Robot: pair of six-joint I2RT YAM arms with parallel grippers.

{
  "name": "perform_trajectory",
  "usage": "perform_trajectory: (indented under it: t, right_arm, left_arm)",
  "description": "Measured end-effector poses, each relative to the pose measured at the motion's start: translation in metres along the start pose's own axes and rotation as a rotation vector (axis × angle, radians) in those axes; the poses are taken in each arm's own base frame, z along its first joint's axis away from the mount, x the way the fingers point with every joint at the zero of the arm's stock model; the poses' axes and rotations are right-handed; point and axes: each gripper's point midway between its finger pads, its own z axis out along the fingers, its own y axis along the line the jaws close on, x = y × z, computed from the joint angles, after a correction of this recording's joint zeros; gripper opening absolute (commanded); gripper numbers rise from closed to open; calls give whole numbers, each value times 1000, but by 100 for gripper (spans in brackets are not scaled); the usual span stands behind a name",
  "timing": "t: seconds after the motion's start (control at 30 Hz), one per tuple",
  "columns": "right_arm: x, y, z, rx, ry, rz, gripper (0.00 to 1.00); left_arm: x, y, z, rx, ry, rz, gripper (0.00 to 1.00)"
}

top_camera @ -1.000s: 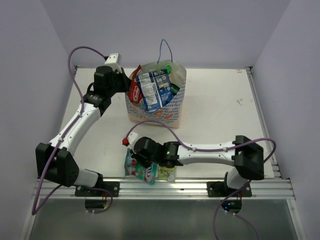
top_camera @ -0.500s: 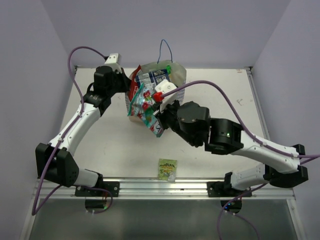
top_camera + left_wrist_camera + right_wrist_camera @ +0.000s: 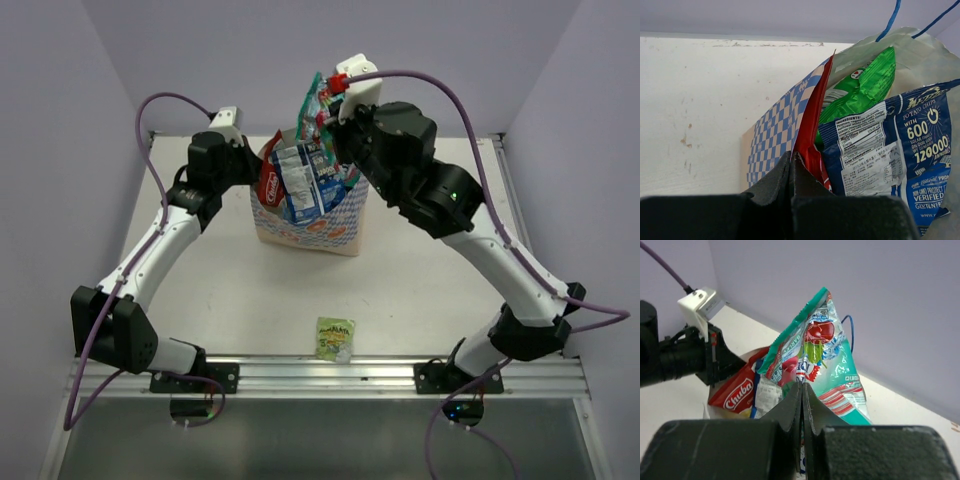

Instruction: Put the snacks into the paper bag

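Observation:
The paper bag (image 3: 320,228) stands at the back of the table, holding a red packet (image 3: 270,182), a dark blue packet (image 3: 310,180) and a green one (image 3: 340,137). My left gripper (image 3: 257,170) is shut on the bag's left rim (image 3: 772,135), with the red packet (image 3: 812,130) just inside its fingertips (image 3: 791,156). Above the bag's mouth, my right gripper (image 3: 325,120) is shut on the colourful candy packet (image 3: 312,105), which hangs upright from its jaws (image 3: 801,385) in the right wrist view (image 3: 832,365). A tiny yellow-green sachet (image 3: 335,338) lies near the front edge.
A metal rail (image 3: 330,375) runs along the near edge and another (image 3: 525,250) along the right side. Purple walls close in on three sides. The right arm's purple cable (image 3: 470,130) arcs high over the bag. The bag's blue string handle (image 3: 330,100) sticks up behind the candy packet.
My right arm has carried the candy packet from the near edge of the table, past the bag's front, up to above the bag's mouth. The left arm and the bag have stayed put.

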Motion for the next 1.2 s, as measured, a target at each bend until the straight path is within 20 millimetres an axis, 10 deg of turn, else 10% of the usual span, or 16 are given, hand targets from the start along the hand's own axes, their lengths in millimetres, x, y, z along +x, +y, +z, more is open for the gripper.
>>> perform_trajectory:
  t: [0.33,0.47,0.77,1.2]
  right_arm:
    - [-6,6,80,-52,-5,0,0]
    - [46,6,104,-71,100,1,0]
    - [227,48,138,-202,461,39,0]
    - [247,66,126,-278,510,87,7]
  left_arm:
    - [0,0,0,0,0,1,0]
    - [0,0,0,0,0,2,0]
    - [1,2,0,-6,5,4,0]
    - [3,4,0,-18,10,4,0]
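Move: Ahead of the right hand, which already holds the red-and-teal candy packet, lies the paper bag's mouth, about 12 cm forward, 2 cm left and 27 cm below. Inside it the blue chip bag lies 10 cm ahead, 4 cm left and 28 cm below the hand, and the red chip bag 10 cm ahead, 12 cm left and 26 cm down. From the left hand, pinching the left rim, the mouth's middle is some 12 cm right, level fore and aft, and 3 cm lower. Carrying the candy packet forward and a little left over the bag's mouth, the right arm then drops steeply about 26 cm and tips its fingers some 30 degrees downward, turning slightly counter-clockwise. It eases to a near stop with the packet against the snacks inside, still gripped. The left hand keeps its pinch on the rim. ##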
